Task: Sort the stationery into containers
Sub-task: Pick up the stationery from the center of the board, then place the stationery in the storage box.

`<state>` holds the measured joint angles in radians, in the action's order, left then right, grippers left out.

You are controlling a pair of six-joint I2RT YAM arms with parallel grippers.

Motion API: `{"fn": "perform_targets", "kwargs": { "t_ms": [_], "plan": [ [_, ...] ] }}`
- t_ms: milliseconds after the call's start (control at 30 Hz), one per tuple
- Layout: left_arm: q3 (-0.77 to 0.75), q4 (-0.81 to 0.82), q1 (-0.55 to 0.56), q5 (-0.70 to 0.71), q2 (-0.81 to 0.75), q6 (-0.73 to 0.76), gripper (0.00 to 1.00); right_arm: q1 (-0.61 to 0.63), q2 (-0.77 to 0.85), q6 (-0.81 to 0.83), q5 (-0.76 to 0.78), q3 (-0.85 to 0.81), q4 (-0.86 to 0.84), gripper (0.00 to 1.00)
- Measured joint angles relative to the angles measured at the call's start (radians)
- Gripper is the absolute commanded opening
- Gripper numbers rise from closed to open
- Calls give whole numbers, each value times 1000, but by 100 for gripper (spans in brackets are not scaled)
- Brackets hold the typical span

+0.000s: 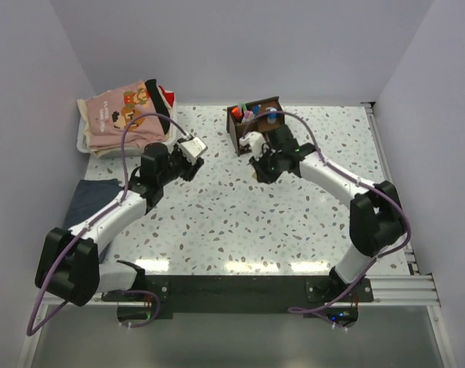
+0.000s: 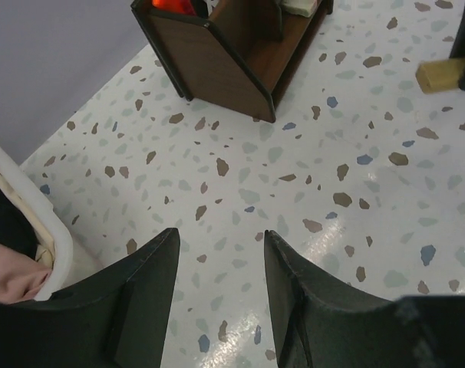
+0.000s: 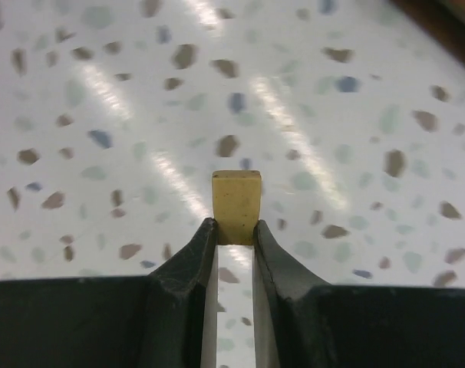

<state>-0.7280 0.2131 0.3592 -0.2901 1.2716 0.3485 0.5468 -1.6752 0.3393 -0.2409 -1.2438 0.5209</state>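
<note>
The dark brown wooden organizer [image 1: 255, 123] stands at the back middle of the table, with several pens upright in its compartments. One has a blue cap [image 1: 272, 115] and one is orange [image 2: 171, 4]. My right gripper [image 3: 236, 226] is shut on a small beige block [image 3: 236, 201], pinched at one end well above the table. It sits in front of the organizer [image 2: 232, 54], where the block [image 2: 441, 74] shows at the right edge. My left gripper [image 2: 220, 238] hangs open over bare table with nothing between its fingers.
A white tray [image 1: 85, 138] of folded clothes sits at the back left, its rim [image 2: 41, 218] close to my left fingers. A dark blue cloth [image 1: 90, 198] lies on the left under the left arm. Walls close in the table at the back and sides.
</note>
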Motion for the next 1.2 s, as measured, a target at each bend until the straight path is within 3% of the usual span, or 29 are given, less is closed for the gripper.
{"fn": "perform_targets", "kwargs": {
  "t_ms": [133, 300, 533, 1200],
  "plan": [
    [-89, -53, -12, 21, 54, -53, 53, -150, -91, -72, 46, -116, -22, 3],
    [-169, -110, -18, 39, 109, -85, 53, -215, -207, -111, 82, -218, -22, 3],
    [-240, -134, -19, 64, 159, -87, 53, -219, -303, -166, 101, -351, -39, 4],
    [-222, -137, -22, 84, 163, -84, 53, -205, -513, -275, 184, -591, -65, 6]
  ]
}}
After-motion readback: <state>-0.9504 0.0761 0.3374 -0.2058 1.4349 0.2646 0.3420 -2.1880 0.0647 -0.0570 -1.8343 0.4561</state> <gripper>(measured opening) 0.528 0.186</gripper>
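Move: From the right hand, which already holds the yellow block, the empty place in the organizer's lower shelf lies about 23 cm ahead, 4 cm to the right and 6 cm lower. The white eraser sits some 2 cm right of that place. The blue bottle stands on the shelf above, roughly 25 cm ahead and 8 cm right of the hand. From the left hand, that empty place is about 21 cm ahead, 22 cm right and well below. Forward, fast at first and then easing off, the right hand carries the yellow block about 20 cm to the mouth of the organizer's lower shelf, swinging out to its right early on and then edging slightly back left. The wrist turns some 30 degrees clockwise, height stays nearly level, and the fingers keep their pinch. The left hand, empty and half open, also slides a little forward. ##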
